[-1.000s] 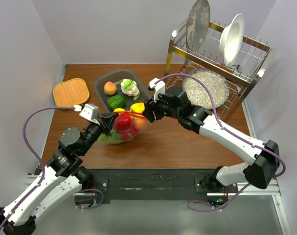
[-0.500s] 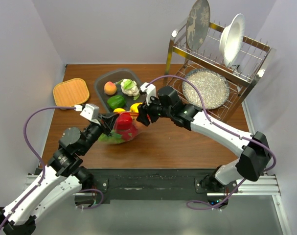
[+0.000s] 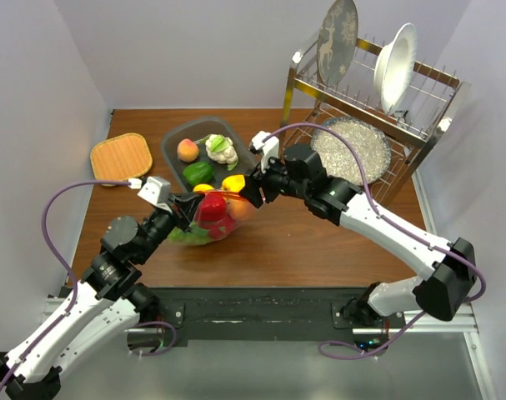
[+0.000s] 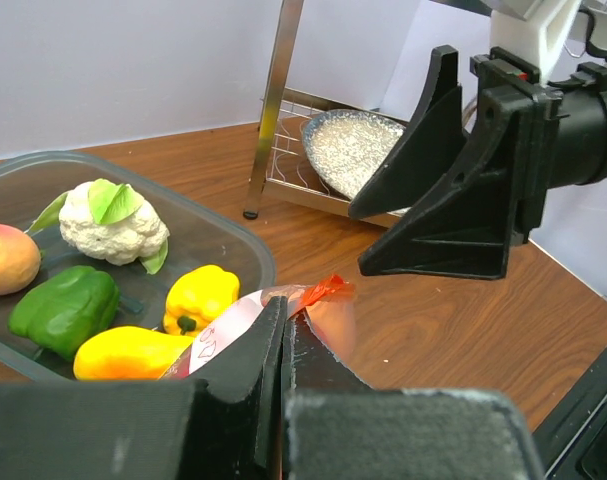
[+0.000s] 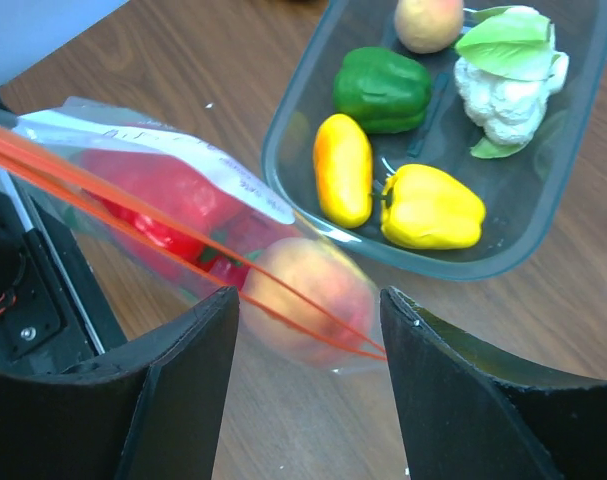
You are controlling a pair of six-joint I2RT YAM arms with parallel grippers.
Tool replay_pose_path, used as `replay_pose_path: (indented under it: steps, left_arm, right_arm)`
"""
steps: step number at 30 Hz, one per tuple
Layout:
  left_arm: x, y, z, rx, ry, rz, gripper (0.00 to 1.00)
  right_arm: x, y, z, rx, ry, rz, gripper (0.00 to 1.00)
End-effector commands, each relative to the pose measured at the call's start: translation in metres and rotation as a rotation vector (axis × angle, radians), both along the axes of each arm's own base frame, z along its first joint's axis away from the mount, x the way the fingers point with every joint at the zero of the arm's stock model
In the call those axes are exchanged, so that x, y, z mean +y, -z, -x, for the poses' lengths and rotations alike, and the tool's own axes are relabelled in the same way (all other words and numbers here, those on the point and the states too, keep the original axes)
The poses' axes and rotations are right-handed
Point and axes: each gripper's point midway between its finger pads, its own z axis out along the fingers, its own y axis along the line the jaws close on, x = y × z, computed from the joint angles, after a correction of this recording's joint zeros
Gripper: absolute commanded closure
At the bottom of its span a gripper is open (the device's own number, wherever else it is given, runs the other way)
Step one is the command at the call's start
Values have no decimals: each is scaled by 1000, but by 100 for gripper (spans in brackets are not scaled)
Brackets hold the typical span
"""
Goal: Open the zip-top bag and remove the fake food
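The zip-top bag (image 3: pixel 209 221) hangs from my left gripper above the table, holding fake food: a red bell pepper (image 5: pixel 168 205), a leafy green piece (image 3: pixel 190 237) and an orange peach-like piece (image 5: pixel 308 290). My left gripper (image 3: pixel 182 208) is shut on the bag's left edge, just behind the orange-red zip strip (image 4: pixel 325 290). In the right wrist view the strip's two sides run apart. My right gripper (image 5: pixel 308 295) hovers open over the bag's right end, its fingers either side of the orange piece, with nothing held.
A grey tray (image 3: pixel 173 142) behind the bag holds a peach (image 3: pixel 187 150), a cauliflower (image 3: pixel 222 150), a green pepper (image 3: pixel 197 172) and yellow pieces (image 5: pixel 431 208). A dish rack (image 3: pixel 419 92) with plates and a glass dish (image 3: pixel 349 150) stands back right. A bamboo mat (image 3: pixel 121 157) lies back left.
My right gripper pushed left and down over the bag, then drew back to the right, so the orange piece shows again. The left gripper and the bag stayed put.
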Motion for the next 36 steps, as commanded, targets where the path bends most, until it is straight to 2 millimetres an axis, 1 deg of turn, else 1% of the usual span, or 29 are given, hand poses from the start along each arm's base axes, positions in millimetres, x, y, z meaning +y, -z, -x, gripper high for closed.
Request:
replay_pose_path:
  steps: [1, 3, 4, 11, 16, 20, 21, 25, 26, 27, 28, 29, 31, 32, 33, 34, 35, 36]
  left_arm:
    - [3, -47, 4, -128, 4, 69, 100]
    - [4, -48, 4, -129, 2, 70, 100]
    - [3, -47, 4, -129, 4, 68, 100]
    - [4, -47, 4, -129, 2, 68, 100]
    - [3, -45, 4, -124, 7, 67, 100]
    - [1, -46, 4, -126, 13, 69, 100]
    - [1, -46, 4, -126, 15, 69, 100]
    - [0, -47, 4, -122, 17, 73, 100]
    - [0, -46, 4, -121, 19, 72, 100]
    - [0, -46, 4, -120, 18, 73, 100]
    - [-1, -46, 4, -117, 19, 72, 100]
    - [-1, -45, 4, -116, 22, 72, 100]
    - [-2, -43, 3, -101, 20, 69, 100]
    - [-2, -43, 3, -90, 21, 66, 100]
    - [-2, -44, 3, -75, 22, 77, 100]
    - [-5, -43, 0, -59, 22, 73, 100]
    - [-7, -43, 1, -33, 31, 58, 100]
    - [-10, -35, 0, 6, 42, 33, 100]
  right_arm:
    - [5, -9, -11, -25, 4, -17, 38]
    - [9, -8, -10, -16, -14, -20, 39]
    - [12, -4, -9, -3, -30, -16, 39]
    - [19, 5, -2, 19, -90, -17, 38]
    - [23, 6, 0, 17, -110, -27, 38]
    - [29, 10, 1, 37, -139, -29, 40]
    - [32, 16, 2, 55, -153, -25, 41]
    - [38, 23, 5, 76, -175, -35, 45]
    - [36, 29, 5, 86, -167, -28, 50]
    - [35, 29, 5, 85, -158, -31, 55]
    - [31, 23, 2, 67, -129, -41, 63]
    - [27, 25, 1, 67, -107, -39, 77]
    - [18, 13, 0, 50, -55, -56, 93]
    - [12, 6, -3, 35, -12, -56, 100]
    - [7, 2, -4, 38, 14, -61, 100]
    - [1, 1, -1, 51, 33, -50, 100]
    - [-5, -12, 2, 36, 51, -68, 100]
    - [-10, -14, 4, 49, 72, -74, 100]
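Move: The bag's orange rim, at its free end, lies about 2 cm left of the open right gripper, level with it fore and aft and some 4 cm below. The peach inside hangs about 1 cm ahead, 3 cm left and 9 cm below; the red pepper is 10 cm left, 1 cm back and 7 cm below. The tray's yellow pepper sits 11 cm ahead, 2 cm left and 14 cm below. From the left hand, that rim end is about 9 cm right, 1 cm ahead and slightly below. The bag's orange rim is pinched at its free end by the right hand, which sinks about 5 cm in two steps, easing some 2.5 cm left with its fingers tipping slightly down, then shuts fully from wide open. Closed on the rim, it starts back up and to the right by about 1.5 cm, while the left hand keeps its grip on the other end. ##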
